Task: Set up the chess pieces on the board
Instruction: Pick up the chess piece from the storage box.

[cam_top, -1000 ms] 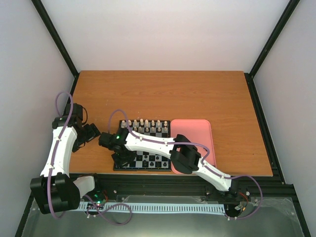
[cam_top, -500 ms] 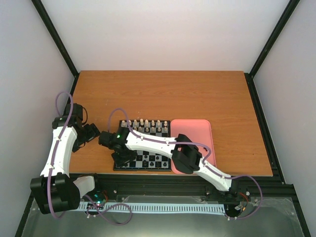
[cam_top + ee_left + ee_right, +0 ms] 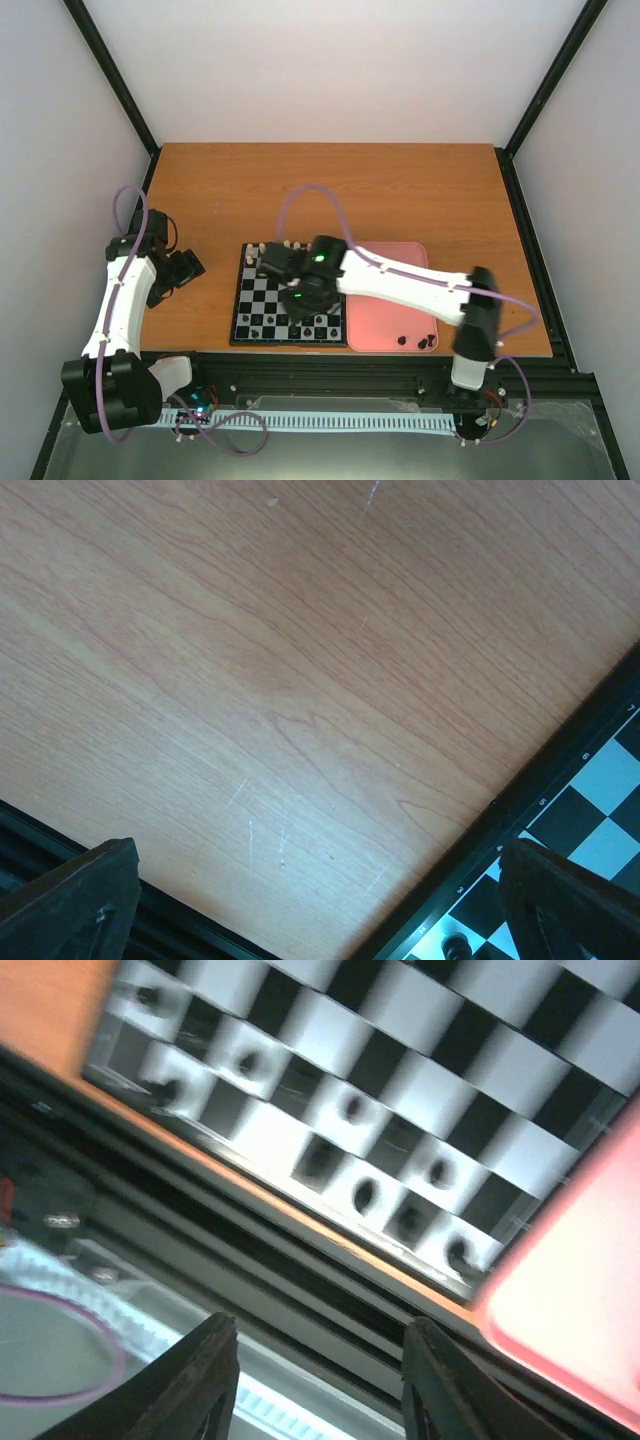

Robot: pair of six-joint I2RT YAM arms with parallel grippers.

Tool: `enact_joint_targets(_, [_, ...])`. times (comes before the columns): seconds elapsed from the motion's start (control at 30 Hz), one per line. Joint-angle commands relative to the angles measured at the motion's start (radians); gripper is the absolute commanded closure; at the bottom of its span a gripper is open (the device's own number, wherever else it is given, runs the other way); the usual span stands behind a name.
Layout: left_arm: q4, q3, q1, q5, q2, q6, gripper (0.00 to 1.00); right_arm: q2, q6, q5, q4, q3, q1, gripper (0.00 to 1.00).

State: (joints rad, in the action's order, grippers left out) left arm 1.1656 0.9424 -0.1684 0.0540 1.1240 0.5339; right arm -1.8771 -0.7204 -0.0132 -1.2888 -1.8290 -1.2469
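The board (image 3: pixel 262 295) lies near the table's front edge. Several tiny black chess pieces (image 3: pixel 262 320) stand on its two near rows, and they show blurred in the right wrist view (image 3: pixel 352 1108). A few more black pieces (image 3: pixel 417 342) lie in the near end of the pink tray. My right gripper (image 3: pixel 303 300) hangs over the middle of the board; in its wrist view (image 3: pixel 330 1385) it is open and empty. My left gripper (image 3: pixel 187 268) is over bare table left of the board, open and empty (image 3: pixel 320 905). The board's corner (image 3: pixel 560 820) with one black piece (image 3: pixel 457 947) shows there.
The pink tray (image 3: pixel 385 290) touches the board's right side and shows in the right wrist view (image 3: pixel 575 1290). Cream-white pieces (image 3: pixel 290 244) stand on the far row, partly hidden by the right arm. The black frame rail (image 3: pixel 250 1260) runs along the table's front edge.
The right arm has swung to the right: its elbow left the tray, and its gripper moved from the board's near left corner to the board's middle. The left arm has not moved.
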Motion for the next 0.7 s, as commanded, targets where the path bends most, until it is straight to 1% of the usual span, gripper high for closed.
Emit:
enact_joint_targets(0.0, [-0.022, -0.001, -0.008, -0.025, 0.002, -0.023, 0.00, 0.223, -0.139, 0.072, 0.017, 0.362, 0.113, 0.54])
enact_joint_targets(0.13, [-0.023, -0.002, -0.006, -0.035, 0.005, -0.027, 0.00, 0.456, -0.195, 0.074, 0.047, 0.667, 0.267, 0.54])
enact_joint_targets(0.27, [-0.029, -0.006, -0.003, -0.050, 0.009, -0.029, 0.00, 0.593, -0.172, 0.041, 0.066, 0.851, 0.392, 0.53])
enact_joint_targets(0.33, [-0.030, -0.008, 0.000, -0.051, 0.013, -0.029, 0.00, 0.617, -0.152, 0.009, 0.088, 0.927, 0.423, 0.53])
enact_joint_targets(0.47, [-0.029, -0.009, 0.007, -0.051, 0.020, -0.031, 0.00, 0.602, -0.140, -0.034, 0.145, 1.011, 0.434, 0.53])
enact_joint_targets(0.67, [-0.029, -0.010, 0.014, -0.049, 0.026, -0.032, 0.00, 0.542, -0.109, -0.053, 0.234, 1.078, 0.466, 0.53])
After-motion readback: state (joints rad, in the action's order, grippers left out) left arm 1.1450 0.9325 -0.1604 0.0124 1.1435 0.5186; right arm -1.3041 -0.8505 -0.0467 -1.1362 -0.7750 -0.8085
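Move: The right hand, about 15 cm above the board's near rows, goes for the leftmost of the three black chess pieces left in the storage box: some 25 cm to its right, 2 cm back and 14 cm below. The middle piece stands about 5 cm farther right and 1 cm nearer the base than that one, the corner piece 7 cm right of it and 1 cm farther out. From the left hand the leftmost piece lies about 50 cm right, 12 cm back and 9 cm down. Rightward and fast, the right hand sweeps about 25 cm off the board and over the storage box, sinking as it goes, then drops nearly straight down by the leftmost black piece, some 12 cm lower in all. The wrist turns about 30 degrees clockwise, squaring up to the piece, and the fingers stay half open; no touch can be seen. ##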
